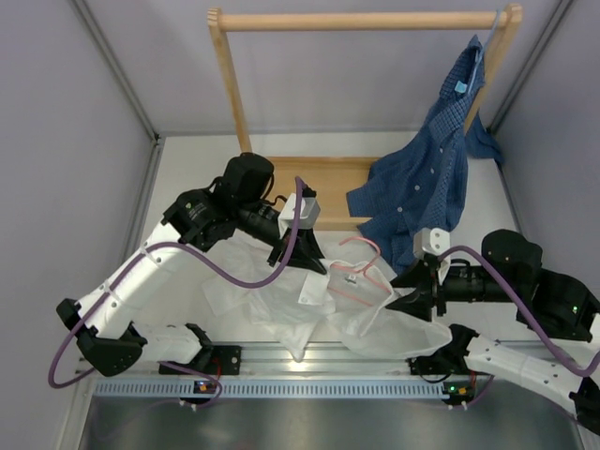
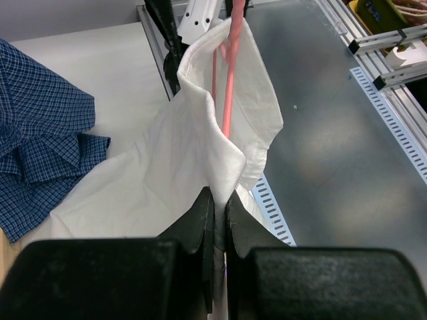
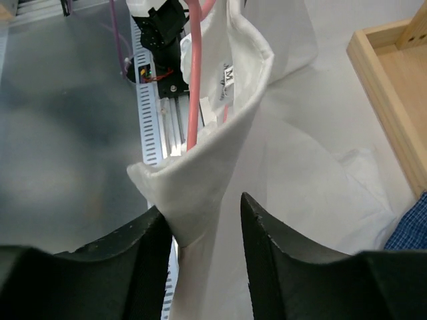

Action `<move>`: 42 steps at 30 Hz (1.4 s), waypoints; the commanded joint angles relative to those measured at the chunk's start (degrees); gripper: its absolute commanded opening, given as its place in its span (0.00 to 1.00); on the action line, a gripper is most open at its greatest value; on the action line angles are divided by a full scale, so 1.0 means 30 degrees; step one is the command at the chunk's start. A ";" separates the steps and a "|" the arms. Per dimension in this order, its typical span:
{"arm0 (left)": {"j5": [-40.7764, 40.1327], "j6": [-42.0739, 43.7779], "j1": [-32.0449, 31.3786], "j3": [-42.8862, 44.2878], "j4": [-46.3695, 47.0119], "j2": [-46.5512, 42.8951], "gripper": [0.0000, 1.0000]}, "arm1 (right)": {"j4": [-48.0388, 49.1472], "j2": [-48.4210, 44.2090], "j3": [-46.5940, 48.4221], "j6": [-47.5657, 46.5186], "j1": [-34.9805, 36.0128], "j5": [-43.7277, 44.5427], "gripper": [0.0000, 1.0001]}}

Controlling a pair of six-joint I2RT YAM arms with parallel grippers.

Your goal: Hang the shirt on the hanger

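Observation:
The white shirt (image 1: 281, 302) lies crumpled on the table between my two arms, its collar lifted. The pink hanger (image 1: 364, 277) is tucked into the collar, its hook pointing toward the back. My left gripper (image 1: 305, 262) is shut on a raised fold of the shirt (image 2: 227, 160), with the hanger's pink wire (image 2: 230, 80) running down inside that fold. My right gripper (image 1: 398, 292) stands open around the other side of the collar (image 3: 213, 167). The cloth rests against one finger (image 3: 150, 243), while the other finger (image 3: 267, 247) is apart from it. The pink hanger (image 3: 193, 80) shows beyond.
A dark blue checked shirt (image 1: 422, 178) hangs on a pale blue hanger from the wooden rack (image 1: 366, 21), draping onto its wooden base (image 1: 323, 178). A metal rail (image 1: 281, 386) runs along the near edge. Grey walls enclose both sides.

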 commanded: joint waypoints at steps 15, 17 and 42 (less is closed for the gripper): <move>-0.5398 -0.4729 0.0230 0.1626 0.2677 -0.0825 0.44 | 0.3330 0.0108 0.0475 0.0143 0.0046 0.2415 0.00; -0.9321 -0.5792 0.0230 0.1683 0.3939 -0.1322 0.96 | 0.3563 0.0138 0.1090 0.0230 0.0046 0.3873 0.00; -3.1187 -1.3940 0.0230 -0.7217 0.1128 -1.4533 0.98 | 0.3506 1.1885 1.7913 0.0493 0.0017 1.8210 0.00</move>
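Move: The right hand's part-open fingers stand around the white shirt's right shoulder and the hanger end inside it, about 2 cm to the left of the hand point. The shirt's left shoulder, still pinched by the left hand, is some 15 cm left of the right hand, 4 ahead and 4 above. The rack's bar lies roughly 40 cm ahead, 5 left and 35 up, the blue shirt about 32 ahead, 10 right, near level. From the left hand, the right shoulder is 15 cm right, 4 back and 4 below. The right fingers close on the shirt's shoulder with the hanger in it, then carry both up some 25 cm and forward about 16 towards the rack's bar, turning roughly 50 degrees clockwise. Early in that carry the left hand opens wide and lets go of the other shoulder, swings forward and up, sweeps about 20 cm left while turning counter-clockwise, and sinks back to near its first height. ##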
